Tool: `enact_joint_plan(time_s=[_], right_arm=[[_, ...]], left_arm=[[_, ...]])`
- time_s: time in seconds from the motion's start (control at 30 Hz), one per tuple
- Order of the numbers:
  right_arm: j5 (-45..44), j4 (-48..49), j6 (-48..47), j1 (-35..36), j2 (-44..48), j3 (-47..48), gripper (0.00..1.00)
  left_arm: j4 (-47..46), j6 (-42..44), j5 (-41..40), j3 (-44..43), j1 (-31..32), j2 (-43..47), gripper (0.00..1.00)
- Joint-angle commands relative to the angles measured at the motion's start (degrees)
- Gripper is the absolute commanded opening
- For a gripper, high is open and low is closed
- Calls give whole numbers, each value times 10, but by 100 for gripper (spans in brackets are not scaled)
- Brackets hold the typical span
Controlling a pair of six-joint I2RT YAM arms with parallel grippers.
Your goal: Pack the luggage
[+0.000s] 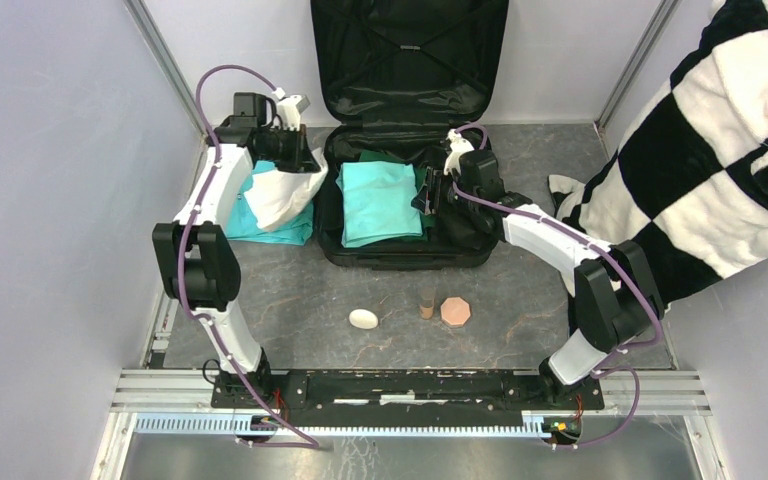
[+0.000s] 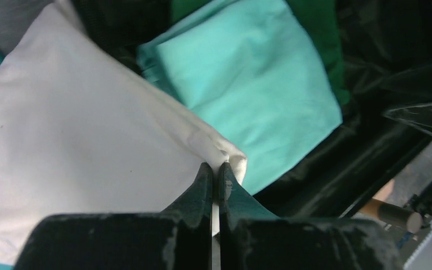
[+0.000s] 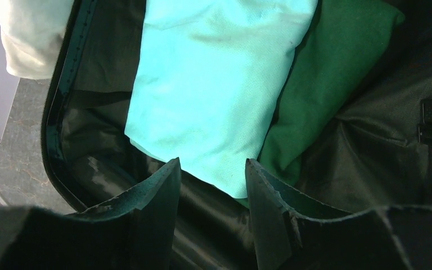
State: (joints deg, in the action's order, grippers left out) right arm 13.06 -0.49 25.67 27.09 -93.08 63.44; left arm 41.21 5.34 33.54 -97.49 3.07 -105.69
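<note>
The luggage (image 1: 405, 258) lies open at the back of the table, its lid (image 1: 410, 60) standing against the wall. A folded turquoise cloth (image 1: 378, 200) rests inside on a green cloth (image 3: 337, 67). My left gripper (image 1: 308, 160) is at the suitcase's left rim, shut on a corner of a white cloth (image 1: 282, 190) that hangs lifted beside it. In the left wrist view the gripper (image 2: 215, 167) pinches that white cloth (image 2: 79, 140) with the turquoise cloth (image 2: 247, 73) beyond. My right gripper (image 1: 428, 195) hovers over the suitcase's right half. In its wrist view it (image 3: 212, 163) stands open and holds nothing, above the turquoise cloth (image 3: 214, 84).
More turquoise cloth (image 1: 260, 228) lies on the table left of the suitcase. In front of it are a white oval object (image 1: 363, 319), a small brown cylinder (image 1: 427, 303) and a pinkish octagonal piece (image 1: 455, 312). A black-and-white checkered blanket (image 1: 720, 150) fills the right side.
</note>
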Motion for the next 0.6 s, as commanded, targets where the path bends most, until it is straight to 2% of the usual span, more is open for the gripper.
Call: enact_joint_plan(time_s=[0.0,0.27,0.57], right_arm=[[-3,12,8,-1,29,-2,53],[4,6,17,-25,37,-9,53],[31,6,21,-83,62,-53,56]], left_arm=[[-1,-51,90,-50,48,1,2],[-35,-90,99,-96,150,-35,2],[-110,-172,83,-155,226,-153,2]])
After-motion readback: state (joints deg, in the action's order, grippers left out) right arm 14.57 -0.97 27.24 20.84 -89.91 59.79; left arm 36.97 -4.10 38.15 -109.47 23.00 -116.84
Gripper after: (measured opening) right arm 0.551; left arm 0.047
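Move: The left hand, pinching a corner of the white towel, is above the suitcase's left rim; the teal towel inside is its destination, about 15 cm to its right, level in reach and some 16 cm lower. The exposed strip of green cloth lies roughly 25 cm to the hand's right, also level, and the blue towel pile about 11 cm to its left, both some 17 cm down. From the empty right hand, the teal towel is about 12 cm left, 6 cm ahead and 12 cm below. The left hand keeps its pinch on the white towel's corner and sweeps it about 18 cm to the right, across the suitcase rim and over the teal towel to above its right half, easing back a little, arching up a couple of centimetres and sinking again, while the wrist swings some 15 degrees clockwise. The right hand, half open and holding nothing, first waits over the suitcase, then draws about 5 cm to the right, away from the teal towel and ahead of the incoming hand, turning slightly clockwise. ##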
